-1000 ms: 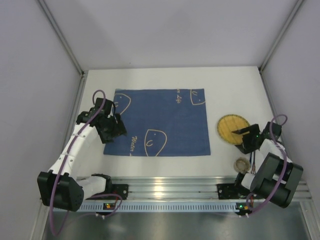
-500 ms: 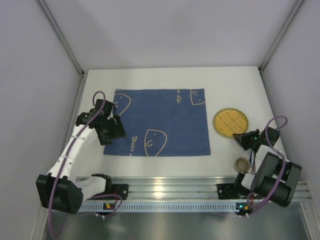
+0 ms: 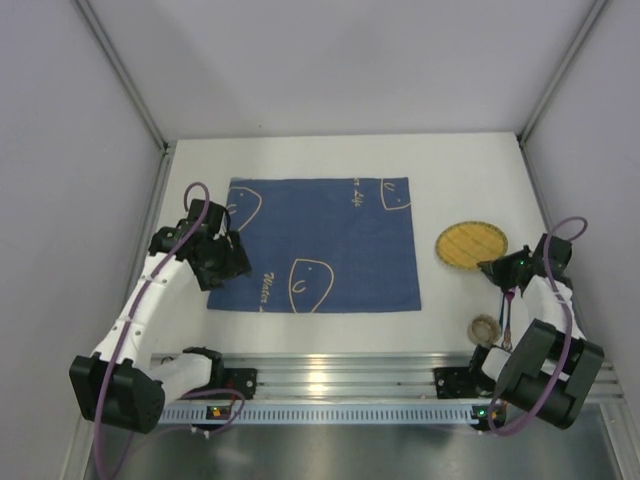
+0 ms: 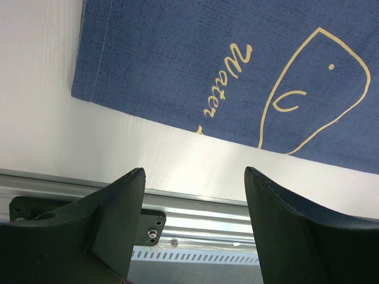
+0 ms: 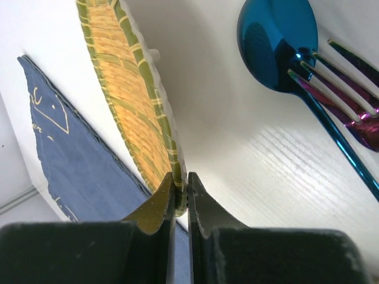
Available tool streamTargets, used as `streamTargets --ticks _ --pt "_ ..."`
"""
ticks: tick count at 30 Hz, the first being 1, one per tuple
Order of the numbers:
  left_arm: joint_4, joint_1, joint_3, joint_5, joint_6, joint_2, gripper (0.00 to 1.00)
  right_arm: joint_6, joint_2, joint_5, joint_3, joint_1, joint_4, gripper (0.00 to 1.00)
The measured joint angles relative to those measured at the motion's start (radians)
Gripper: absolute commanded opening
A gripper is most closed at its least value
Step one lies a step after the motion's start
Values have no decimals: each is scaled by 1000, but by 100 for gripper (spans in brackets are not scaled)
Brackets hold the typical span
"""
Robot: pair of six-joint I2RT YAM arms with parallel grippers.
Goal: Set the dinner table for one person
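Note:
The white dinner table (image 3: 460, 170) carries a blue cloth mat (image 3: 320, 243) with line drawings. To its right is a round yellow-green plate (image 3: 470, 245). My right gripper (image 3: 497, 266) is shut on that plate's near right rim, and the plate is tilted up off the table. In the right wrist view the fingers (image 5: 181, 192) pinch the yellow-green plate (image 5: 127, 100) edge-on. A blue spoon (image 5: 278, 26) and a purple fork (image 5: 349, 89) lie to the right of it. My left gripper (image 3: 232, 262) hangs open and empty over the blue mat's near left corner (image 4: 195, 171).
A small round woven piece (image 3: 486, 327) lies at the near right by the right arm's base. The metal rail (image 3: 330, 375) runs along the near edge. Grey walls close in the left, right and back.
My right gripper has gone from open to shut on the yellow-green plate's rim, shifted right and tilted the plate up. The left arm has barely moved.

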Motion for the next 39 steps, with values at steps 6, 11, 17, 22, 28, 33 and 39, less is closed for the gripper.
streamTargets --ticks 6,11,17,22,28,33,39 --pt "-5 -2 46 -2 5 18 73 -7 30 23 199 51 -137 0" --pt "-3 -6 90 -1 5 63 73 5 46 45 400 164 -179 0" --pt "-3 -11 107 -2 5 70 73 25 113 55 611 370 -197 0" --pt "-3 -11 107 -15 5 63 76 29 265 13 735 636 -182 0" --pt "-8 -11 110 -58 4 3 83 97 473 -108 743 952 -64 0" --pt "-23 -11 128 -100 1 -56 91 171 625 -168 740 1052 40 0" --pt "-54 -12 131 -144 -7 -147 98 206 753 -175 742 1057 117 0"
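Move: The plate is already pinched by its near-right rim, its middle about 4 cm ahead and 4 cm left of the right hand. The middle of the blue placemat, where it goes, lies some 43 cm to that hand's left, 6 cm ahead and 6 cm down. The spoon is about 8 cm back and 4 cm right of the hand, the brown bowl some 15 cm straight back. From the left hand the placemat's middle lies about 20 cm right and 12 cm ahead, 14 cm below. Keep the right fingers shut on the plate's rim and carry it up and forward, then swing it some 39 cm left over the placemat while turning the wrist about 60 degrees counter-clockwise, drawing back a little and sinking towards the cloth. Lift the empty left gripper about 7 cm, drifting slightly left, and open it nearly wide. ##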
